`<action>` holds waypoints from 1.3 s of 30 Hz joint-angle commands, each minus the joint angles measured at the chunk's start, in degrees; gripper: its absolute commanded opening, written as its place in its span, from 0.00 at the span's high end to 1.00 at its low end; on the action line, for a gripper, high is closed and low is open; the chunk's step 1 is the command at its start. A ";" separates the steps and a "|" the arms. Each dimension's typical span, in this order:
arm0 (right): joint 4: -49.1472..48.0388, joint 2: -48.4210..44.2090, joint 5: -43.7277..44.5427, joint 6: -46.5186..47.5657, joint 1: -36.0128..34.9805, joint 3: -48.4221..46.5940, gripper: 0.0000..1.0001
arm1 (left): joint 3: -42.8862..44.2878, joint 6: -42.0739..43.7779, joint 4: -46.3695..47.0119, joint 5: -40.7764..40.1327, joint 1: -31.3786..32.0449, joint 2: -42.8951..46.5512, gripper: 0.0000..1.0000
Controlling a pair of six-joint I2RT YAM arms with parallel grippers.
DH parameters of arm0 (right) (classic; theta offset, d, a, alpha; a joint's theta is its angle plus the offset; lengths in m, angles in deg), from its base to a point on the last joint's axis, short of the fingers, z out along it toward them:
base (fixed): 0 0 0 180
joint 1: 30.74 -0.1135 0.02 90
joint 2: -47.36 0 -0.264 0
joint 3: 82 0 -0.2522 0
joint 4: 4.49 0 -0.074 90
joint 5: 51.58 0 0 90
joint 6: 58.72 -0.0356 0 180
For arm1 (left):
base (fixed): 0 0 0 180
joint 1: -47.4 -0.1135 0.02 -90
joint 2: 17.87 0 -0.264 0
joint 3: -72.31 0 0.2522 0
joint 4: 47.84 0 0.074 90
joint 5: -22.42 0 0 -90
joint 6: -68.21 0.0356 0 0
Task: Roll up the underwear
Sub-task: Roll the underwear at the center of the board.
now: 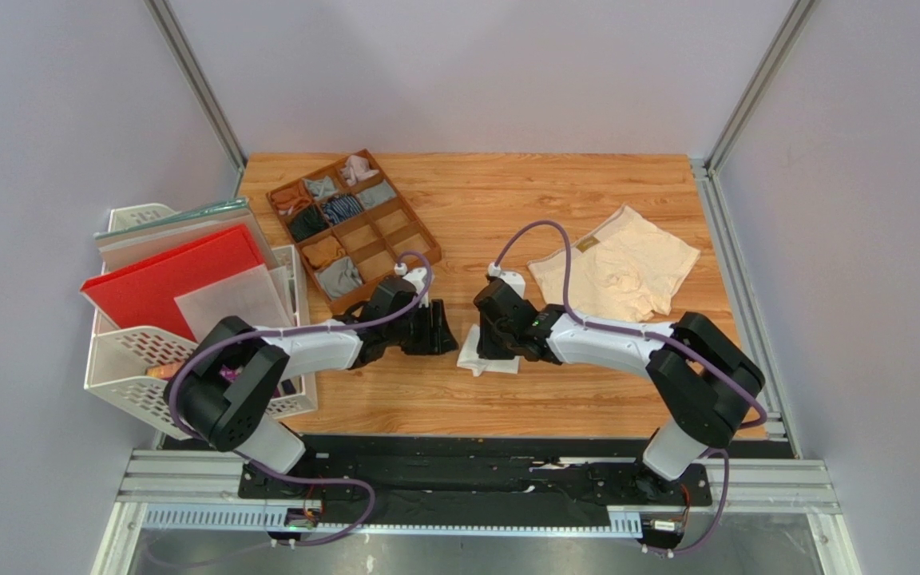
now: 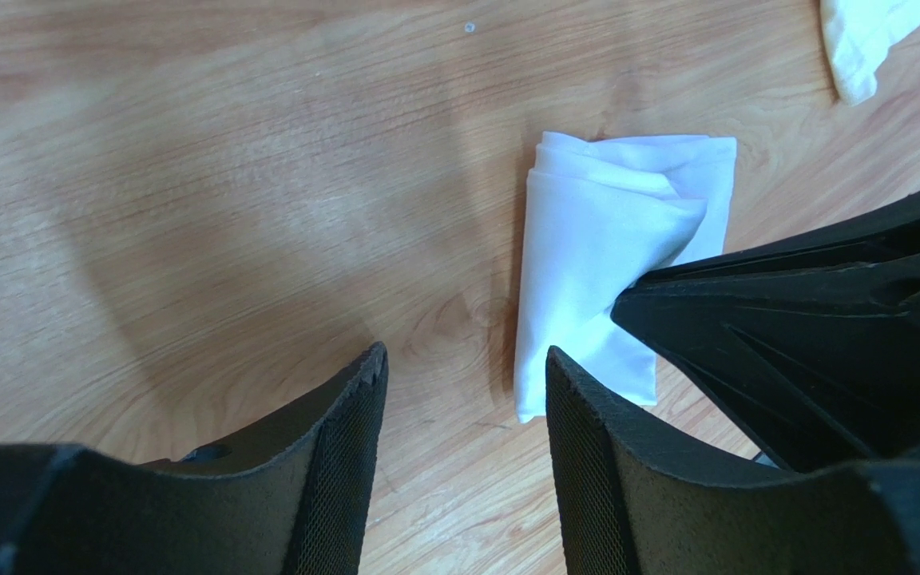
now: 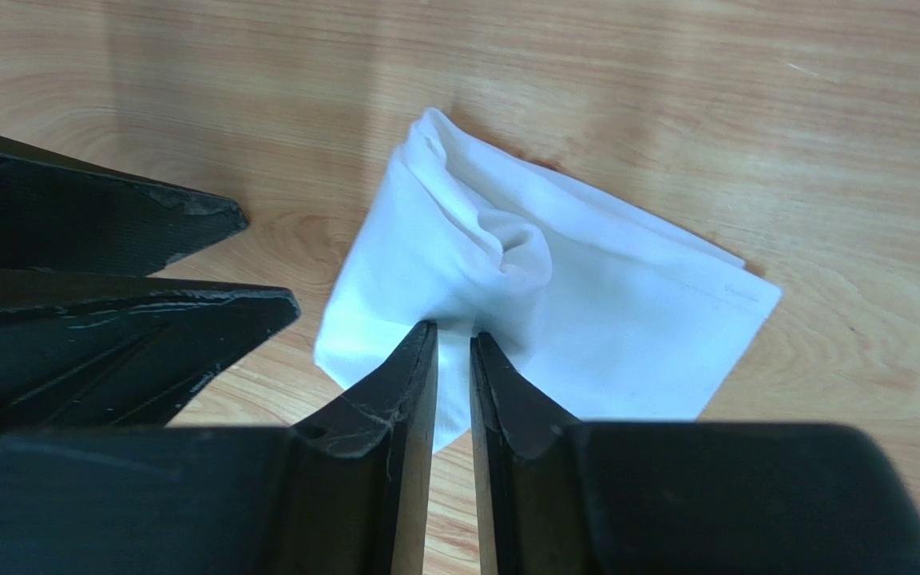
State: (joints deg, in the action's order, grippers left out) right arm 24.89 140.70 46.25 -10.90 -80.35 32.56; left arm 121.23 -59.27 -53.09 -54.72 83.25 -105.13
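The white underwear (image 1: pixel 495 362) lies folded into a narrow packet (image 2: pixel 597 240) on the wooden table, between my two grippers. My right gripper (image 3: pixel 453 336) is slightly open over its middle, and the cloth (image 3: pixel 621 300) bunches up at the fingertips. My left gripper (image 2: pixel 465 359) stands open just left of the packet, with only bare wood between its fingers. Its right fingertip is close to the packet's corner. In the top view the left gripper (image 1: pixel 443 330) and right gripper (image 1: pixel 477 342) nearly meet. The cream-beige underwear (image 1: pixel 616 266) lies flat at the back right.
A wooden divided tray (image 1: pixel 383 258) with several small rolled garments sits at the back left. A white basket (image 1: pixel 129 371) holding a red folder (image 1: pixel 171 282) and boards stands off the table's left edge.
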 commanded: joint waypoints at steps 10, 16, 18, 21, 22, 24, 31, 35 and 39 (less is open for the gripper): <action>-5.50 -2.11 0.52 0.16 2.05 4.04 0.80 | -0.18 -4.62 13.02 7.17 2.37 -7.30 0.47; -9.80 -2.29 -1.15 0.86 2.84 5.71 0.80 | 0.00 -5.07 14.16 7.70 3.87 -8.62 0.52; -10.87 -2.46 -2.12 1.30 2.85 5.89 0.79 | 0.35 -5.07 14.16 8.40 4.13 -9.24 0.53; -12.54 -2.98 -2.65 2.00 2.85 6.07 0.79 | 0.88 -4.89 13.81 8.85 4.57 -10.12 0.57; -12.71 -3.08 -2.65 2.18 2.85 5.89 0.79 | 0.88 -4.89 13.72 8.76 4.66 -10.21 0.59; -12.80 -3.51 -2.12 2.97 2.85 5.71 0.79 | 0.88 -4.89 13.55 8.41 4.84 -10.30 0.72; -6.92 -7.28 0.51 3.24 2.85 5.10 0.77 | 3.78 -2.26 6.70 4.46 4.84 -9.16 1.00; -4.46 -9.14 3.23 2.63 3.37 7.55 0.76 | 6.23 1.60 0.13 2.17 4.92 -7.66 1.00; -4.19 -9.49 3.85 1.31 5.30 10.19 0.77 | 12.02 5.99 -8.24 -0.11 4.84 -8.36 1.00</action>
State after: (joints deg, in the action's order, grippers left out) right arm 19.05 132.17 47.00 -8.78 -76.72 40.12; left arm 128.12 -59.86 -51.73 -50.87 87.93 -114.49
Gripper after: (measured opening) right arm 0.233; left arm 0.017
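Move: Under and just around the right fingertips lies the small white folded underwear: its middle is about 1 cm ahead of that hand, 1 cm to its right and 1 cm down. From the left hand it is roughly 7 cm right, 1 cm back and 1 cm lower. The wooden divider box stands some 19 cm ahead and 13 cm left of the left hand; the beige garment lies about 14 cm ahead and 20 cm right of the right hand. Sweeping right about 5 cm, low over the board and drifting some 2 cm back, the left hand brings its open fingers around the near-left corner of the white fold, dips 1 cm and shuts on it, then eases forward. The right hand, fingers nearly shut on the fold, slips right and down a little, works forward and left, then lifts nearly 3 cm clear while moving right. ##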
